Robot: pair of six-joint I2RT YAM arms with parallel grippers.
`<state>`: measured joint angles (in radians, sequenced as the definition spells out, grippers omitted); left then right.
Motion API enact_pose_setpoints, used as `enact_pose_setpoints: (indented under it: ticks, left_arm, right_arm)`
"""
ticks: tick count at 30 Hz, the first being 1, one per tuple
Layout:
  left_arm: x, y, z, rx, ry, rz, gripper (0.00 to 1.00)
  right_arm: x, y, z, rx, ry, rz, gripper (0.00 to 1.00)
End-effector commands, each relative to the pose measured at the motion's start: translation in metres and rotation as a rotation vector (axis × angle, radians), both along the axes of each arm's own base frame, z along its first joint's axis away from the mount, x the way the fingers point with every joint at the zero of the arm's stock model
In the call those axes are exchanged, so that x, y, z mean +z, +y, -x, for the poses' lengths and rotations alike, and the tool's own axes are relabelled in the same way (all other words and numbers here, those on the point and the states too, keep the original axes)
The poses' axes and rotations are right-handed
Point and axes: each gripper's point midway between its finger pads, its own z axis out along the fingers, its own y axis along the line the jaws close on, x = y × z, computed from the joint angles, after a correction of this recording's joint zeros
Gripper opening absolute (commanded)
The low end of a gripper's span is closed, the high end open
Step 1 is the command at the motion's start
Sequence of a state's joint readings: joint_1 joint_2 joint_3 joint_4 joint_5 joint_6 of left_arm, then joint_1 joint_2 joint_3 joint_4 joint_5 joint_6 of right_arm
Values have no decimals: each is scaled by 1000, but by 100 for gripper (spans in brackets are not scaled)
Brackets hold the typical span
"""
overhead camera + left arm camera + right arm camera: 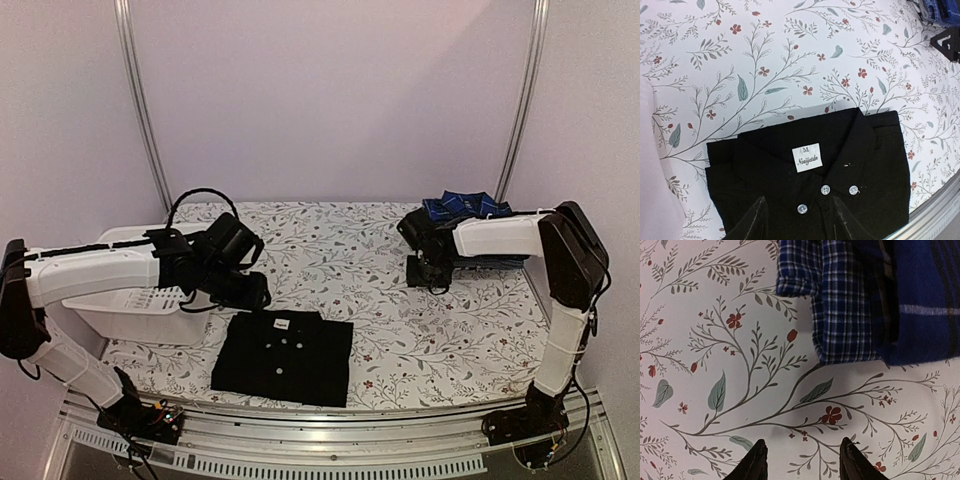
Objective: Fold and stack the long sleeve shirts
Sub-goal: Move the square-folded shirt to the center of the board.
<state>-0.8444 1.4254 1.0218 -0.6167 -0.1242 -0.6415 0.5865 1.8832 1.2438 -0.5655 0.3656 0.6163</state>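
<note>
A black long sleeve shirt (pixel 283 355) lies folded near the table's front edge, collar toward the back, with a white label (pixel 808 157) and pale buttons showing. My left gripper (pixel 250 290) hovers just behind its collar. In the left wrist view the left gripper (pixel 798 202) is open, its dark fingers apart above the button placket with no cloth between them. The blue plaid shirt (pixel 465 208) sits at the back right, partly hidden by my right arm. My right gripper (pixel 803 444) is open over bare tablecloth, just short of the plaid shirt (pixel 855 300).
A white slotted basket (pixel 120 310) stands at the left under my left arm. A floral tablecloth (pixel 400 330) covers the table. The metal front rail (pixel 330 440) runs along the near edge, close to the black shirt.
</note>
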Motion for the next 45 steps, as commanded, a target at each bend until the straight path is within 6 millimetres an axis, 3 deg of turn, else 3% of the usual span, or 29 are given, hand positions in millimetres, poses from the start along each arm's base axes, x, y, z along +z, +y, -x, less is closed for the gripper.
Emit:
enact_pose_setpoints:
  ticks: [1,9,20,25,30,38,43,45]
  left_arm:
    - [12,-6,-6,-33,-37,-6,41]
    - [21,-8,-12,-45,-58,1,42]
    - [20,-5,-11,-37,-52,6,41]
    - [21,-6,-11,-37,-48,10,41]
    - [20,-6,-11,-38,-49,8,41]
    - [14,-8,-11,-41,-38,9,41]
    - [10,-12,-9,-53,-31,28,41]
    - [9,-13,-8,-58,-29,35,41]
  right_arm:
    - [1,-19,-35,-26,-49,76,48]
    - [-14,-41,-73,-64,-39,84,46]
    - [-38,-56,-91,-74,-38,160,40]
    - [-49,-60,-94,-80,-32,200,28]
    - [-48,-64,-93,-81,-30,226,3]
    - [-35,-59,-69,-59,26,185,0]
    - [-21,-33,-37,-20,49,112,0]
    - [-18,-14,-22,7,56,70,0]
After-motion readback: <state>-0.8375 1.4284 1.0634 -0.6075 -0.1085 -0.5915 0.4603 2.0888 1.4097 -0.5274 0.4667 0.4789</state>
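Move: The plaid shirt stack's middle is about 17 cm ahead of the right hand, 14 cm to its right and 2 cm below, its near edge only some 6 cm ahead. The black folded shirt lies roughly 22 cm back and 34 cm to this hand's left, 4 cm below. From the left hand, the stack is about 23 cm ahead, 56 cm right and 10 cm lower. Reaching some 10 cm forward and 5 rightward, the right hand shuts on the stack's near edge and draws back. ##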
